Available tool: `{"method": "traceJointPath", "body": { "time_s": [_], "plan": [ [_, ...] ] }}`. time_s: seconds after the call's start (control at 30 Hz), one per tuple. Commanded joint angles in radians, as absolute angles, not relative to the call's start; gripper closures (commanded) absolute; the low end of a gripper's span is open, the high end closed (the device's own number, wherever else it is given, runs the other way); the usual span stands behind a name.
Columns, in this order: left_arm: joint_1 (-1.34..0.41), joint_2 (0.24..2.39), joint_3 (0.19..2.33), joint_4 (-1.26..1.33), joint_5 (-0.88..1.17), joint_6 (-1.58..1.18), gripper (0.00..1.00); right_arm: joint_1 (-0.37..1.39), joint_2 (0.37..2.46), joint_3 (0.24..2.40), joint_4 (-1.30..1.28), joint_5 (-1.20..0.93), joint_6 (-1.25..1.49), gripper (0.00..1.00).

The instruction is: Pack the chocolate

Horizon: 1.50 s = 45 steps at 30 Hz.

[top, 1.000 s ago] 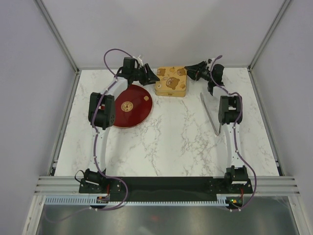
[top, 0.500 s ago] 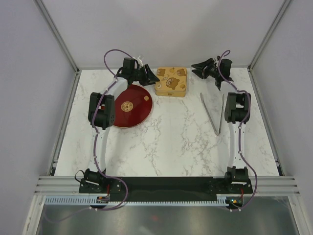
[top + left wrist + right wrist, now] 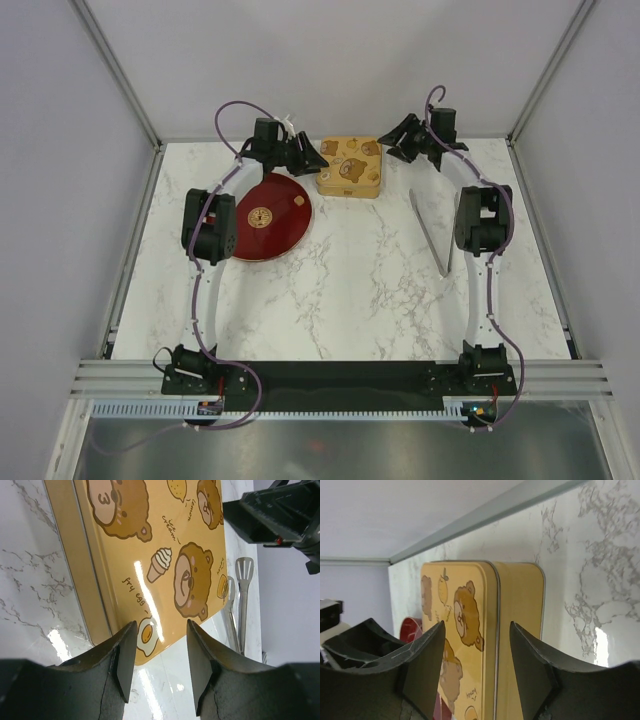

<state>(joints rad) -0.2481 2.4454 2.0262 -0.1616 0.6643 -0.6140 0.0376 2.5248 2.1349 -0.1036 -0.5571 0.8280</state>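
One small light-brown chocolate [image 3: 298, 200] lies on the red dish [image 3: 280, 232], near its right rim. The square gold tin [image 3: 350, 166] with bear pictures stands closed at the back of the table. My left gripper [image 3: 311, 156] hangs at the tin's left side, open, and the left wrist view shows nothing between the fingers [image 3: 125, 665] of that gripper [image 3: 157, 667], only the tin [image 3: 150, 555] ahead. My right gripper [image 3: 397, 145] is at the tin's right side, also open and empty [image 3: 477, 672], facing the tin's side wall [image 3: 517, 630].
Metal tongs [image 3: 440, 232] lie on the marble to the right of the tin, also seen in the left wrist view as tongs [image 3: 241, 605]. The red dish [image 3: 412, 627] shows beyond the tin. Frame posts and walls enclose the table at the back and sides.
My right gripper has opened wider and swung left toward the tin's right side. The left arm, tin, dish and tongs have not moved.
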Motion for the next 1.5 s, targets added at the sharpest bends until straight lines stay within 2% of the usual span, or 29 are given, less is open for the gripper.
{"method": "traceJointPath", "body": {
  "time_s": [0.0,0.2,0.43,0.63,0.77,0.93,1.07,1.17,1.2,1.3,1.47],
  "plan": [
    [-0.253,2.442,2.037,-0.124,0.69,-0.635,0.48,0.078,2.476,2.132,-0.224,-0.456,0.692,0.37],
    [-0.258,2.444,2.037,-0.121,0.686,-0.637,0.48,0.107,2.485,2.119,-0.25,-0.431,0.646,0.34],
    [-0.264,2.451,2.034,-0.121,0.684,-0.634,0.48,0.106,2.488,2.034,-0.244,-0.431,0.621,0.59],
    [-0.265,2.457,2.022,-0.121,0.683,-0.63,0.48,0.107,2.487,1.98,-0.19,-0.46,0.592,0.69],
    [-0.267,2.45,2.017,-0.123,0.683,-0.629,0.48,0.094,2.485,1.986,-0.193,-0.463,0.578,0.65],
    [-0.265,2.39,2.017,-0.138,0.686,-0.621,0.48,0.06,2.404,2.006,-0.192,-0.457,0.591,0.52],
    [-0.262,2.275,2.017,-0.179,0.675,-0.603,0.48,0.037,2.33,2.019,-0.19,-0.449,0.61,0.5],
    [-0.261,2.168,1.974,-0.202,0.632,-0.586,0.47,0.055,2.304,2.0,-0.128,-0.507,0.667,0.65],
    [-0.259,2.134,1.929,-0.202,0.609,-0.584,0.47,0.066,2.312,2.0,-0.077,-0.534,0.686,0.77],
    [-0.259,2.004,1.814,-0.206,0.533,-0.592,0.45,0.118,2.367,2.009,0.051,-0.607,0.786,0.93],
    [-0.261,1.82,1.616,-0.199,0.446,-0.623,0.43,0.213,2.52,2.135,0.219,-0.735,0.989,0.95]
  ]
}}
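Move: The lidded chocolate box has its middle about 9 cm to the right hand's left, 2 cm back and 5 cm below; from the left hand, which waits by the near left corner, it is some 8 cm right, 5 cm ahead and 5 cm lower. The left hand has the red tray 13 cm to its left and 8 cm back, and the leftover chocolate about 4 cm left, 3 cm back. A spatula lies roughly 10 cm right of the right hand and 19 cm back. Down about 4 cm, a little back and left, the right hand sinks to the box's right edge and its fingers narrow. It reopens partly while backing off to the right, then rises, shuts and swings left over the lid, above its starting height. The left hand stays at the corner, fingers still half open, then lifts sharply some 15 cm, drawing back and slightly left away from the box. ##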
